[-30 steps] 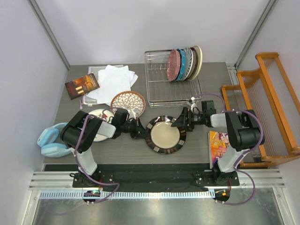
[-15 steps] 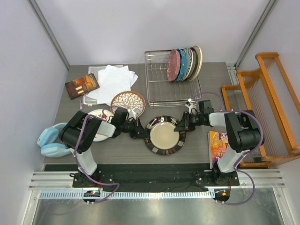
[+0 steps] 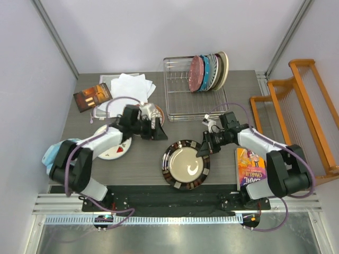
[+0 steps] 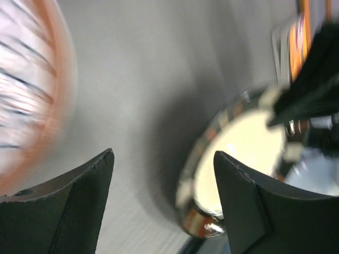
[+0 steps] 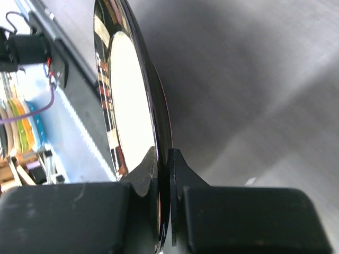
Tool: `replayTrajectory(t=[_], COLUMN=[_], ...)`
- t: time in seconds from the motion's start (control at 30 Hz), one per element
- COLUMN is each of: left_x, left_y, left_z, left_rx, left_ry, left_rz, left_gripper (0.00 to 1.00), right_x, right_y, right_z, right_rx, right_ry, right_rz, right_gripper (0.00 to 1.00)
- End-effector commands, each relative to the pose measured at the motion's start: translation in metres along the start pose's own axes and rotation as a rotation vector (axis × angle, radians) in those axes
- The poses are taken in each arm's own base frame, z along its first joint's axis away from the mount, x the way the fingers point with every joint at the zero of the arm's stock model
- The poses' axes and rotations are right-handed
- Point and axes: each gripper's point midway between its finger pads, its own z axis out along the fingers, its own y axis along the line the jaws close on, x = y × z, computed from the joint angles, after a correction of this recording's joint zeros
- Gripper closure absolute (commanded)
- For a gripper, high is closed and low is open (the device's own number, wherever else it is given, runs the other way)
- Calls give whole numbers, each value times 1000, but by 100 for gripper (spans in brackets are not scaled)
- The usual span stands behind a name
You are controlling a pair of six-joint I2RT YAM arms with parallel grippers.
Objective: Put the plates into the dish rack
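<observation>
The dark-rimmed plate with a beige centre [image 3: 185,165] is at the table's front middle, and my right gripper [image 3: 203,147] is shut on its right rim. The right wrist view shows this plate [image 5: 127,95] edge-on, pinched between both fingers, my right gripper [image 5: 163,177] on its rim. My left gripper [image 3: 153,130] is open and empty, left of the plate and apart from it. In the left wrist view the plate [image 4: 238,159] lies beyond the spread gripper [image 4: 164,182]. The petal-pattern plate [image 3: 158,110] is mostly hidden under the left arm. The strawberry plate [image 3: 113,150] lies at the left. The dish rack [image 3: 185,98] holds several upright plates [image 3: 209,71] at its right end.
White papers [image 3: 130,87] and a dark booklet [image 3: 92,96] lie at the back left. Blue headphones [image 3: 52,157] sit at the left edge. A colourful book [image 3: 250,166] lies under the right arm. An orange wooden rack [image 3: 302,116] stands off the table's right side.
My left gripper moved away from the dark-rimmed plate's left rim, opened and drew back up-left towards the petal plate. My right gripper shut on the right rim, and the plate shifted nearer.
</observation>
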Motion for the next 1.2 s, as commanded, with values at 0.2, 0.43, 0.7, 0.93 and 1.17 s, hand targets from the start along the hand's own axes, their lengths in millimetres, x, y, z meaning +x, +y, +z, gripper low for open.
replayTrajectory(t=[0.2,0.43,0.7,0.93,1.17], left_x=[-153,-179,-159,-165,-170], left_y=[32,71,104,121,133], left_z=[-160,-195,-191,-192,-192], left_rx=[-519,-765,-863,-941,-991], left_ry=[-384,-516,-494,-506,-505], left_rz=[354,253,196,160,144], left_gripper=[1,0,1,1,0], right_x=[-155,-309,-456,-471,-475], right_y=[123,145,128,108,98], right_z=[-97,-139,-219,-240,-233], right_rx=[-32,127,551,889,1050], right_ry=[-313,-616,-1197,-1393,-1407], right_rz=[-348,-383,-285,-215,-252], right_gripper=[98,99,99,99,99])
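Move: The open slot in the dish rack, just left of the pink plate, lies roughly 41 cm ahead of the right hand, 4 cm to its left and 10 cm higher. The pink plate stands about 3 cm to the right of that slot, the blue plate some 6 cm to the right of it, both level with it in depth and height. From the left hand the slot is about 30 cm ahead, 16 cm to the right and 8 cm up. The black-rimmed plate, already pinched at its rim by the right hand, is carried up about 25 cm and forward nearly 40 cm towards the rack slot, rising first; the wrist swings clockwise and tips up until the fingers point forward, and the grip holds. The left hand swings left and forward, rising then sinking, and opens fully. ##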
